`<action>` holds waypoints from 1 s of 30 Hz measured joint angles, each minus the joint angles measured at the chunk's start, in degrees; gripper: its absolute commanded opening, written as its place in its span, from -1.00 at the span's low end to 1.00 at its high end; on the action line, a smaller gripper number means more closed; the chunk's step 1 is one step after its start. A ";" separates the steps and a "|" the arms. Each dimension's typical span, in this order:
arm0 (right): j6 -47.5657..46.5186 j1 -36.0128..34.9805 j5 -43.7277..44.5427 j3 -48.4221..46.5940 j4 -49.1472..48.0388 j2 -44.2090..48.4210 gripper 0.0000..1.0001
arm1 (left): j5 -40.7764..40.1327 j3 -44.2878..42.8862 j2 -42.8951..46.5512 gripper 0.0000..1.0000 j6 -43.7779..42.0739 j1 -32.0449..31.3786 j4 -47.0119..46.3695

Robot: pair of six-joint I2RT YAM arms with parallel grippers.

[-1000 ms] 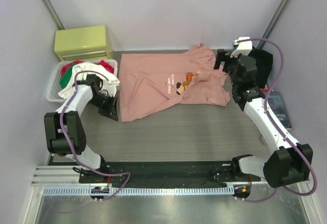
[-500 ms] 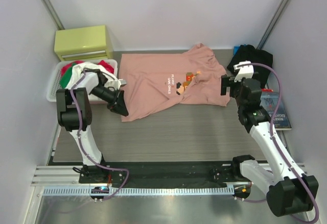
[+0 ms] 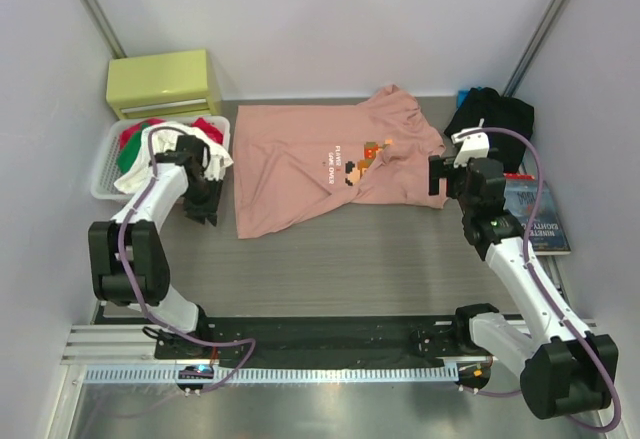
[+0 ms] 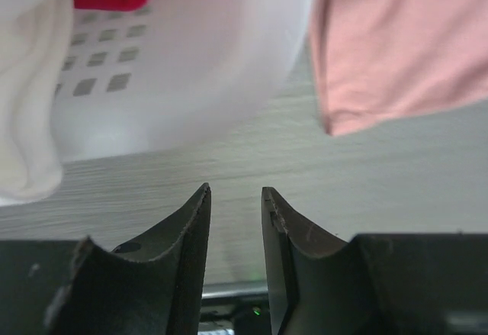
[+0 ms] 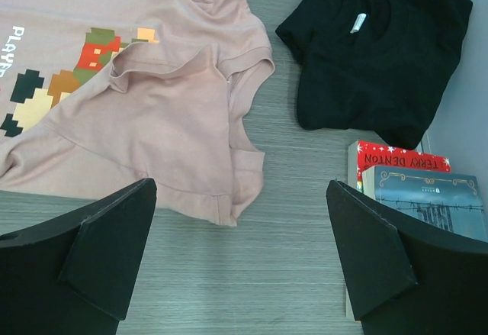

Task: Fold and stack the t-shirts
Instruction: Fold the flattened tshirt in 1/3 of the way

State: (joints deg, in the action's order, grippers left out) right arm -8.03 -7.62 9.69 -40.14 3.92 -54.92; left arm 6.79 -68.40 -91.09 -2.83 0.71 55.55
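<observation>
The salmon-pink t-shirt [image 3: 320, 164] lies spread face up on the table, its pixel-character print [image 3: 365, 156] showing and its right sleeve rumpled [image 5: 229, 83]. The black t-shirt [image 3: 492, 117] lies crumpled at the far right [image 5: 374, 45]. My left gripper [image 3: 210, 202] hovers low beside the pink shirt's near-left corner [image 4: 358, 114], between it and the basket. Its jaws [image 4: 236, 191] are narrowly open with only bare table between them. My right gripper [image 3: 438, 174] stands wide open [image 5: 240, 190] above the table, just near of the pink sleeve hem, holding nothing.
A white basket [image 3: 105, 174] with red, green and white clothes sits at the left; its wall [image 4: 191, 68] is close to my left fingers. A yellow-green box [image 3: 165, 81] stands behind it. Two books [image 3: 535, 217] lie at the right edge [image 5: 412, 175].
My left gripper has opened, left the pink shirt's near-left corner and drawn back towards the basket. My right gripper has pulled back from the far sleeve area towards the near side.
</observation>
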 measured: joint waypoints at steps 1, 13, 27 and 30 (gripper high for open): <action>0.04 0.07 -0.09 0.00 -0.07 -0.09 0.99 | -2.99 1.29 0.44 -0.31 0.39 -1.01 -1.70; 0.70 0.35 -2.23 0.94 -0.44 -0.24 0.99 | -9.09 8.09 -1.81 -0.31 1.44 -5.60 -7.65; 0.66 0.35 -4.04 1.79 -0.44 -0.20 0.99 | 24.15 -3.19 -20.74 -0.22 -1.40 -4.90 -1.49; 0.63 0.37 -4.42 1.86 -0.44 -0.20 0.97 | 29.94 -3.37 -23.04 -0.21 -2.82 -3.15 1.09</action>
State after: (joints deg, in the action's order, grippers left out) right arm -7.40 -7.25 5.28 -38.28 3.49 -55.11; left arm 36.73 -71.77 -114.13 -5.65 -2.44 56.64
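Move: The t-shirt's near-left corner, where the bottom hem ends, lies about 7 cm to the left hand's right, 2 cm back and some 8 cm below. The white basket is around 10 cm left and 13 cm ahead of that hand, with the white cloth heaped on it 6 cm left and 14 cm ahead. From the right hand, the corner lies roughly 46 cm left, 9 cm back and 20 cm down. The left fingertips come down at the t-shirt's near edge, just past its near-left corner, and seem to touch the hem there, still about a third open and not pinching. To get there the left hand first sinks about 4 cm and hovers, then swings some 10 cm right while dipping again, tilting so the fingers point down to the right and back towards the base. ##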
